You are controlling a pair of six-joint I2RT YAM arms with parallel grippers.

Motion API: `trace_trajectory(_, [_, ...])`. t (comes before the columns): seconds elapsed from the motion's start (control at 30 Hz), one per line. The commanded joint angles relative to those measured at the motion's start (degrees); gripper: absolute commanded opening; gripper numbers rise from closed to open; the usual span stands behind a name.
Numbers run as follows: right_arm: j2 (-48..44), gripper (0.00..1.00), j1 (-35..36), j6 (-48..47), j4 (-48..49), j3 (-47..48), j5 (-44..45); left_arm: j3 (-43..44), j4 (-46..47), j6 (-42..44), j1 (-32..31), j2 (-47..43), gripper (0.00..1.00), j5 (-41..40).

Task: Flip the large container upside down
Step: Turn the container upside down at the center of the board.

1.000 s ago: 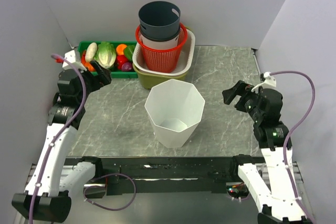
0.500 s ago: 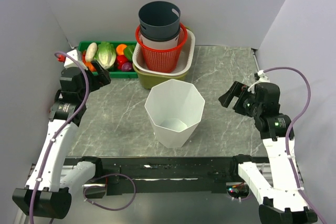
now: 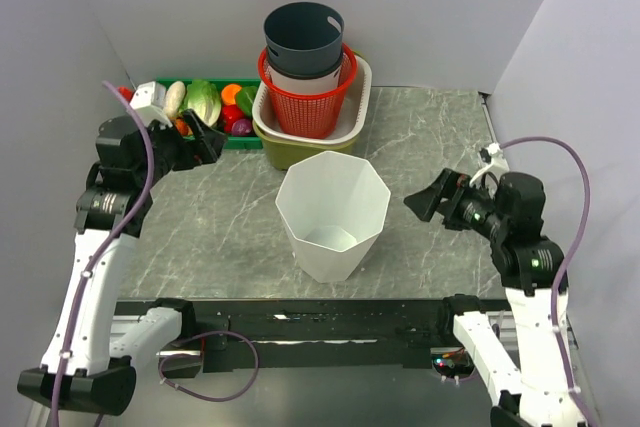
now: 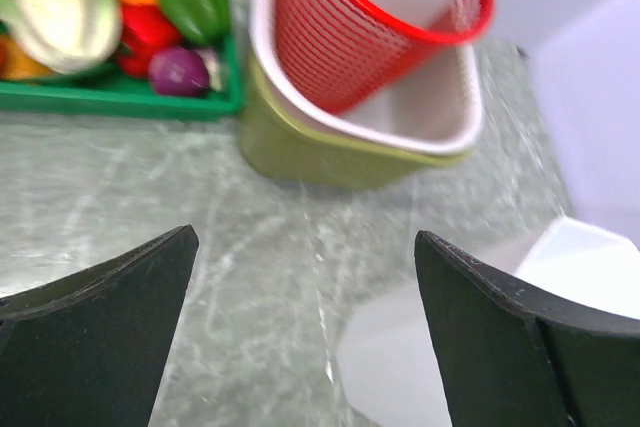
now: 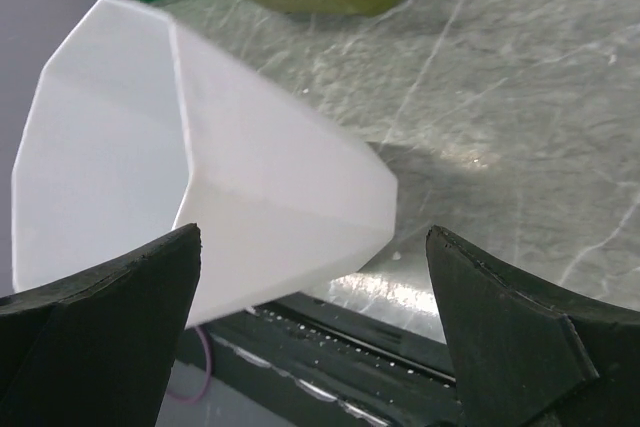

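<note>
The large container [image 3: 333, 212] is a white faceted bin standing upright, mouth up, at the middle of the grey marble table [image 3: 220, 227]. My left gripper [image 3: 205, 137] hovers open to its far left, near the vegetable tray. In the left wrist view the left gripper [image 4: 305, 237] has table and part of the bin between its fingers, and the bin's rim [image 4: 590, 257] shows at the lower right. My right gripper [image 3: 425, 202] is open just right of the bin, apart from it. The right wrist view shows the right gripper [image 5: 313, 232] facing the large container's side wall [image 5: 200, 147].
Behind the bin stands a nested stack: a dark grey bucket [image 3: 303, 35] in a red basket [image 3: 305, 107], in a cream basket [image 3: 355, 107], in an olive tub [image 3: 290, 152]. A green tray of vegetables [image 3: 205, 102] lies at the back left. Walls close in on three sides.
My right gripper has moved left towards the bin. My left arm has risen and its gripper has swung right. The bin has not moved.
</note>
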Motion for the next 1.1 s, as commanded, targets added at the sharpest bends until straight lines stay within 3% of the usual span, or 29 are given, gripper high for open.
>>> trace_trajectory(0.0, [-3.0, 1.00, -0.2, 0.3, -1.3, -1.3, -5.3, 4.1, -6.4, 1.3, -0.1, 3.0, 0.96, 7.7])
trace_trajectory(0.2, [-4.7, 1.00, -0.2, -3.2, -4.6, -2.5, -6.9, 3.6, -11.8, 6.1, -0.1, 3.5, 0.96, 5.9])
trace_trajectory(0.47, [-6.4, 1.00, -0.2, -6.8, -9.1, -4.2, -2.7, 3.4, -14.0, 8.2, -0.1, 2.3, 0.96, 6.1])
trace_trajectory(0.6, [-6.9, 1.00, -0.2, -5.0, -9.9, -2.8, -2.8, 3.3, -11.7, 6.0, -0.1, 2.7, 0.96, 12.1])
trace_trajectory(0.73, [-8.7, 1.00, -0.2, 0.4, -5.7, -2.7, -8.4, 1.0, -4.3, -0.7, -0.6, 1.7, 0.96, 19.1])
trace_trajectory(0.87, [-9.7, 0.98, -0.2, 4.3, -2.0, -3.0, -13.0, 0.3, 1.4, -5.5, -3.9, 1.2, 0.96, 20.0])
trace_trajectory(1.07, [-9.0, 0.98, -0.2, 5.5, -0.8, -2.2, -14.9, 4.4, -3.5, -3.4, -11.3, 4.5, 0.96, 16.1])
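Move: The large container stands mouth up, its middle some 26 cm to the left hand's right, 14 cm back and 17 cm below. From the right hand it lies about 20 cm left, level fore and aft, and 12 cm below. The olive tub with the basket stack stands some 26 cm farther out than the container; the vegetable tray is about 22 cm ahead and 6 cm left of the left hand. Open left hand swings 8 cm right and back towards the container, right hand 5 cm back and left. ##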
